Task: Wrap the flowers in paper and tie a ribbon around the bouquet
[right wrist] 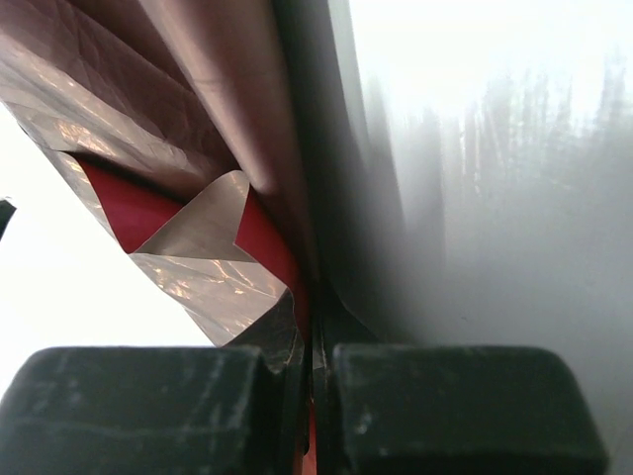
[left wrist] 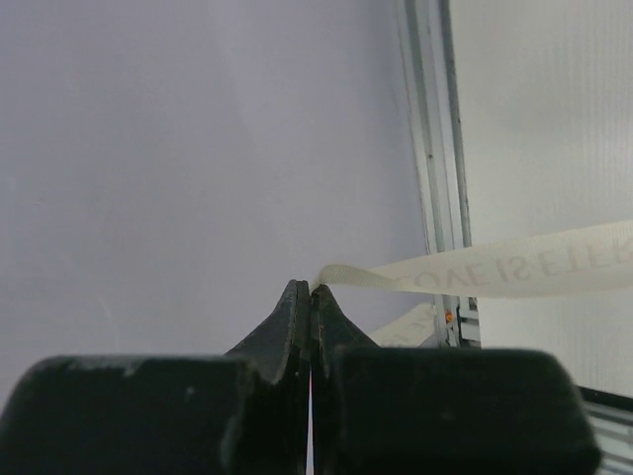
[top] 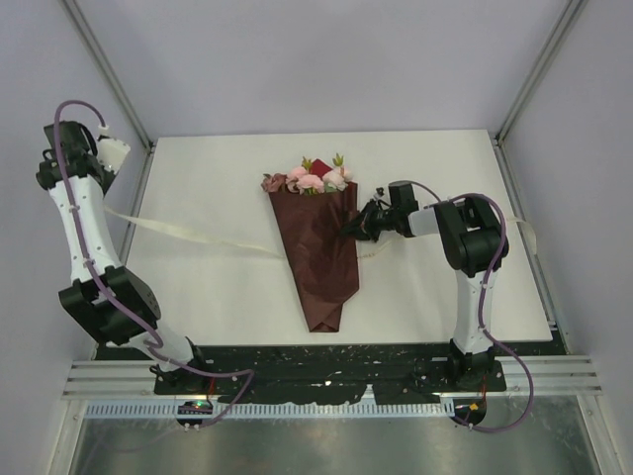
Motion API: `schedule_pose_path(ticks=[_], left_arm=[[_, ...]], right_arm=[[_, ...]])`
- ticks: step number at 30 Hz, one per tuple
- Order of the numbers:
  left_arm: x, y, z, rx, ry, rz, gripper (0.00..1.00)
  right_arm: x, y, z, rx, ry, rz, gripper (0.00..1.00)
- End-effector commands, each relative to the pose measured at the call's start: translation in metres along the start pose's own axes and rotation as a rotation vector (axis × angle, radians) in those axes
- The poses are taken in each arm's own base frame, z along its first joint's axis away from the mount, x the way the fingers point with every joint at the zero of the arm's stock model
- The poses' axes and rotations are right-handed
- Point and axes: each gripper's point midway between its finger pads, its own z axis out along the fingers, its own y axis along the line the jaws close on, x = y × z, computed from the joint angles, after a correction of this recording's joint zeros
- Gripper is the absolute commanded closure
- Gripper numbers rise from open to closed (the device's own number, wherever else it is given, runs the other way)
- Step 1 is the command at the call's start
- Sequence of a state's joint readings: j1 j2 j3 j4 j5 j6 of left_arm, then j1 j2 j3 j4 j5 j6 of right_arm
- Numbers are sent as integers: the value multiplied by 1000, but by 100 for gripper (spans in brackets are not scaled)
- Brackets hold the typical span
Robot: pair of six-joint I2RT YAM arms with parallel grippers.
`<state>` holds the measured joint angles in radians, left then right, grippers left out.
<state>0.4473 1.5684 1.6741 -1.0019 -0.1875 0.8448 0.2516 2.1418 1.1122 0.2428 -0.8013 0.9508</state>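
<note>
The bouquet [top: 318, 259], a cone of dark maroon paper, lies in the middle of the white table with its point toward the arms. Pink flowers [top: 311, 181] and green leaves show at its wide far end. My right gripper [top: 354, 230] is shut on the paper's right edge [right wrist: 213, 287], whose red inner side shows beside the fingers. The cream ribbon [top: 198, 236] runs taut from the far left edge of the table to the cone's left side. My left gripper [left wrist: 312, 289] is shut on the ribbon's end [left wrist: 514, 269], out past the table's left edge.
The white table [top: 198, 297] is bounded by grey walls and metal corner posts [top: 109, 79]. An aluminium rail [left wrist: 440, 178] runs along its left edge. A black base plate [top: 326, 361] lies along the near edge. A cream strip [top: 529, 234] shows by the right edge.
</note>
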Motion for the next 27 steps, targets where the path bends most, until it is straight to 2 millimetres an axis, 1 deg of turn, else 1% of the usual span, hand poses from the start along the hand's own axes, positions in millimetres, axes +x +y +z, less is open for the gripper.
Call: schedule_pose_path(ticks=[1,3,7,11,13,14,15,18,20,22,23,24,25,27], left_arm=[[-10,35,-19,-52,-17,-143,100],[-15,42,-24,-50,-34,-175,100],[-22,32,-31,-2,-81,-190,100],[-29,34,-41,-1,-119,-247,100],[-38,35,-48,6,-152,-290,100],[-43,35,-51,12,-168,-305,100],[-49,36,-55,13,-185,-318,100],[-73,31,-60,21,-228,-316,100],[-86,31,-64,17,-257,-327,100],[-98,34,-71,3,-294,-349,100],[-105,35,-79,6,-326,-352,100],[-113,31,-86,28,-358,-346,100],[-125,23,-95,76,-416,-342,100],[-147,5,-122,180,-546,-344,100]], right_arm=[[-8,9,1,9,-72,-32,94],[-8,9,1,7,-71,-33,95],[-9,10,0,7,-77,-33,95],[-7,11,-2,1,-88,-32,95],[-1,7,-2,7,-81,-21,95],[0,8,-3,4,-78,-24,94],[2,7,-3,2,-80,-24,95],[6,12,-4,-17,-69,-19,94],[8,22,-7,-43,-69,-35,94],[9,31,-10,-56,-71,-54,95],[10,32,-10,-54,-71,-57,94],[9,31,-10,-50,-73,-67,94],[8,32,-10,-46,-76,-75,95],[7,25,-7,-24,-71,-89,94]])
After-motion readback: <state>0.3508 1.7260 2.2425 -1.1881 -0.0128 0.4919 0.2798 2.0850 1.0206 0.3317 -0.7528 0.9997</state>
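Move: My left hand, already holding the ribbon, hangs high off to the side: the wrapped bouquet's middle lies roughly 55 cm to its right, 2 cm farther out and 25 cm lower. The pink flower heads are some 22 cm ahead and 52 cm right of it. From my right hand, still shut on the paper's right edge, the bouquet's middle is about 11 cm left and 6 cm back, the flower heads about 15 cm ahead and 14 cm left. I keep the ribbon pinched and lift my left hand about 10 cm, going some 6 cm forward too; it first drifts about 2 cm left, then swings roughly 8 cm back right, towards the bouquet's side, as the wrist tips the fingers up by some 25 degrees. My right hand keeps its grip on the paper edge, easing back about a centimetre. ##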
